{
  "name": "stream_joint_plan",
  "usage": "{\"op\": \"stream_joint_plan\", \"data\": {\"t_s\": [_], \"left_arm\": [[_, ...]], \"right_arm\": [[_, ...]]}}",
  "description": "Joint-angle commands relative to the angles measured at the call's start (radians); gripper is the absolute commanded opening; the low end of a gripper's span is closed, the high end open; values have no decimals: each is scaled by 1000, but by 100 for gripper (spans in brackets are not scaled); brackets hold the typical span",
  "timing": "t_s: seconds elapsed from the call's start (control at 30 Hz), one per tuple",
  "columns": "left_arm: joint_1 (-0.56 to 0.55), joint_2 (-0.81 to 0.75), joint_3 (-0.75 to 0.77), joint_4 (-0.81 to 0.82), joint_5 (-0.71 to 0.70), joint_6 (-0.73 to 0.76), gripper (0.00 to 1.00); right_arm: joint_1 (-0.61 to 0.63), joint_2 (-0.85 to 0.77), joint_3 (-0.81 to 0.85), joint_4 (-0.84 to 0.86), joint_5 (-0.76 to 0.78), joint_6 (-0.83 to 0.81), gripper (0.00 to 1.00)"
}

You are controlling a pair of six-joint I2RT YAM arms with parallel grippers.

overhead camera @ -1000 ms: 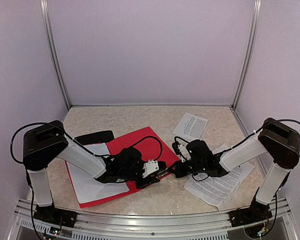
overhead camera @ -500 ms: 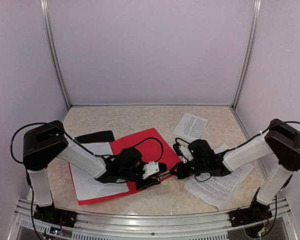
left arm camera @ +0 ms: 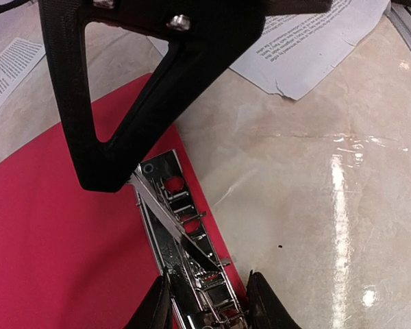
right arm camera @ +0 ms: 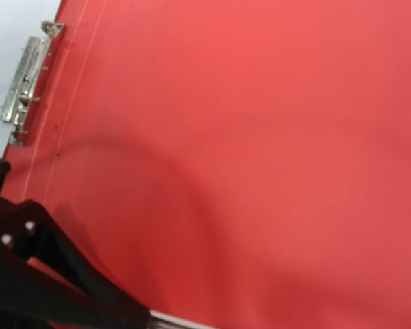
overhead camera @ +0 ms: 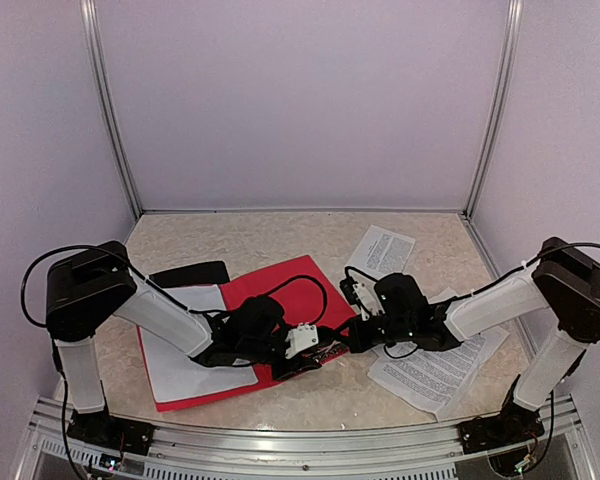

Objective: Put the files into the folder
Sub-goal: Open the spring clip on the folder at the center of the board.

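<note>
The red folder (overhead camera: 290, 285) lies open on the table, with a white sheet (overhead camera: 185, 360) on its left half. It fills the right wrist view (right arm camera: 260, 137). Its metal clip (left arm camera: 185, 240) runs along its near right edge. My left gripper (overhead camera: 320, 357) straddles that clip, its fingers (left arm camera: 157, 308) against both sides. My right gripper (overhead camera: 352, 340) meets it from the right, and one black finger (left arm camera: 123, 82) touches the clip's lever. Its other finger is hidden. Printed files (overhead camera: 435, 375) lie on the table to the right, with another sheet (overhead camera: 382, 250) further back.
A flat black piece (overhead camera: 188, 273) lies at the folder's far left corner. A second small metal clip (right arm camera: 27, 86) sits at the folder's edge in the right wrist view. An aluminium rail (overhead camera: 280, 440) runs along the near edge. Walls enclose the table.
My right gripper has risen a little. The left arm has hardly moved.
</note>
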Motion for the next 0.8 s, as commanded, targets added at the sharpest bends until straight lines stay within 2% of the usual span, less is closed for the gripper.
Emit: {"op": "stream_joint_plan", "data": {"t_s": [0.0,0.2,0.33,0.43,0.6,0.7,0.77], "left_arm": [[-60,44,-34,-100,47,15,0],[-53,31,-27,-78,8,-27,0],[-48,14,-25,-73,-9,-48,2],[-42,4,-23,-73,-18,-60,2],[-38,-9,-30,-64,-4,-53,3],[-36,-37,-44,-44,13,-55,10],[-31,-56,-42,-38,16,-61,19]], "right_arm": [[24,-65,-4,27,-21,10,0],[71,-179,-12,-57,15,5,0],[92,-243,-8,-134,56,-3,16],[95,-307,5,-187,97,-10,36],[94,-379,34,-333,226,-29,44],[65,-373,29,-403,313,-10,49],[33,-346,14,-416,320,13,50]]}}
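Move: The spring clip near the folder's outer edge runs between the left fingers, with its middle about 3 cm to that hand's right and 1 cm ahead, just below. From the right hand it lies some 2 cm back, 3 cm to the left and 4 cm down, with the clip's raised metal strip reaching the closed fingertip. The overlapping printed sheets lie about 18 cm to the right hand's right, 4 cm back and 5 cm below. The right fingertip, already at the raised end of the clip's strip, draws back about 3.5 cm while rising, then its fingers open to about half and come free as the hand climbs on, roughly 9 cm up in all, easing forward and a little left above the folder near the end. The left hand keeps its part-open fingers down around the inner part of the clip and shifts back with it by some 1.5 cm. ##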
